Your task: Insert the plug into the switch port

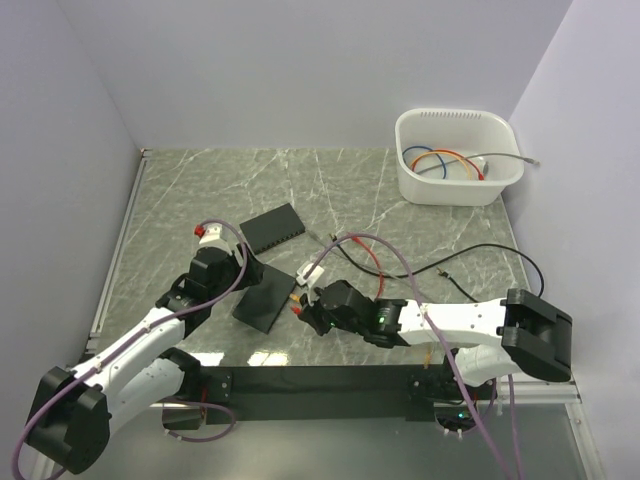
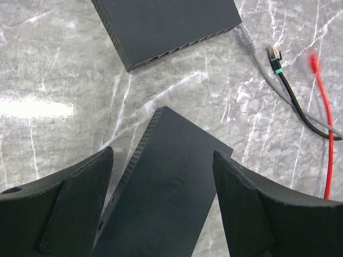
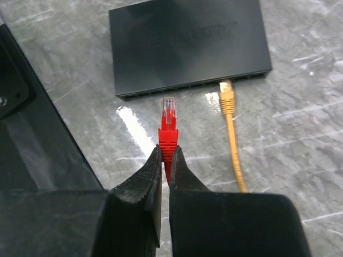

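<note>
In the right wrist view my right gripper [image 3: 165, 152] is shut on the boot of a red plug [image 3: 168, 120], whose clear tip points at the port row of a black switch [image 3: 187, 45] a short way ahead, not touching it. An orange plug [image 3: 227, 97] is plugged into a port of that row. From above, the right gripper [image 1: 300, 308] sits beside the near switch [image 1: 265, 298]. My left gripper [image 2: 161, 152] is open, its fingers [image 2: 80, 198] on either side of this switch [image 2: 166, 193] without gripping it.
A second black switch [image 1: 272, 228] lies farther back, with grey, black and red cables [image 2: 284, 91] trailing right of it. At the back right, a white bin [image 1: 458, 155] holds coiled cables. A black mounting strip [image 1: 330, 380] runs along the near edge.
</note>
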Available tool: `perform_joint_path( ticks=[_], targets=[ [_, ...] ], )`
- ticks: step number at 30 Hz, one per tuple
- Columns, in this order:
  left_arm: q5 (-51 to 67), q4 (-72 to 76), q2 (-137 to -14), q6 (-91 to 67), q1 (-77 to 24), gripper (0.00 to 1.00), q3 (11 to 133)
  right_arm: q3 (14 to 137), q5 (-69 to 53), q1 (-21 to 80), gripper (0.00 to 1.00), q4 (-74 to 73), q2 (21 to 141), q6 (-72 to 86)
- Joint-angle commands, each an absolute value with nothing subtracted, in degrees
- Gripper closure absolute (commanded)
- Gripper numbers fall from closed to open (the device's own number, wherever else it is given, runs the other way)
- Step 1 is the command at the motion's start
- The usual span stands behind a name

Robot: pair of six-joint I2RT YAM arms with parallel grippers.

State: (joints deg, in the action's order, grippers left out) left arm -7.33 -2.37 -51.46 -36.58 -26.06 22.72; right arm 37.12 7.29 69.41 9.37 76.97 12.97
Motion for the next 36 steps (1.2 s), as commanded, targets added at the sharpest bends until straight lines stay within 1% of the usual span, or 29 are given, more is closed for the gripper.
perform_joint_path(
  ticks=[1,7,12,17,22,27,32,36],
  targets=[
    [-7.12,-0.35,-50.36,-35.68,-26.10,0.20,22.59,37.35,6.24,70.49,1.00,12.66,75.32,11.78],
    [-7.47,-0.35,-50.01,-35.95,-26.02,0.20,22.59,37.79,6.94,70.84,1.00,12.13,76.99,12.39],
    [-7.47,-0.88,-52.64,-36.21,-26.02,0.20,23.72,38.85,10.79,71.10,1.00,9.94,81.29,14.50],
    [-7.47,-2.55,-55.54,-37.35,-26.02,0.21,25.05,41.83,12.57,71.63,1.00,6.51,85.77,15.64],
    [-7.82,-5.62,-55.55,-41.48,-26.02,0.22,24.52,44.82,13.88,72.68,1.00,4.31,88.68,16.08],
    [-6.68,-6.24,-56.77,-44.38,-26.02,0.21,23.91,47.98,14.68,72.95,1.00,2.82,92.89,16.26],
    [-3.61,-2.73,-59.15,-46.14,-26.02,0.24,23.38,50.89,16.08,72.95,1.00,2.11,97.29,15.82],
    [-2.11,-1.14,-59.59,-47.90,-26.10,0.23,23.82,51.24,16.96,73.04,1.00,1.85,98.52,16.08]
  ],
)
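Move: The right gripper already holds the red plug. The near switch's middle lies about 7 cm ahead, 8 cm left and 7 cm below it, with the port edge facing it. A loose yellow plug lies by that edge, some 7 cm ahead, 2 cm left and 8 cm below; the far switch is roughly 23 cm ahead and 6 cm left, 8 cm below. From the open left gripper, the near switch's middle is about 3 cm back, 3 cm right and 7 cm below. Keep the right fingers shut on the red plug and lower it about 8 cm in front of the near switch's port edge, tipping the fingertips some 15 degrees farther down and easing about 2 cm left towards the edge on the way. Meanwhile sink the open left gripper some 4 cm over that switch and slightly back, its fingers tilting down too. ##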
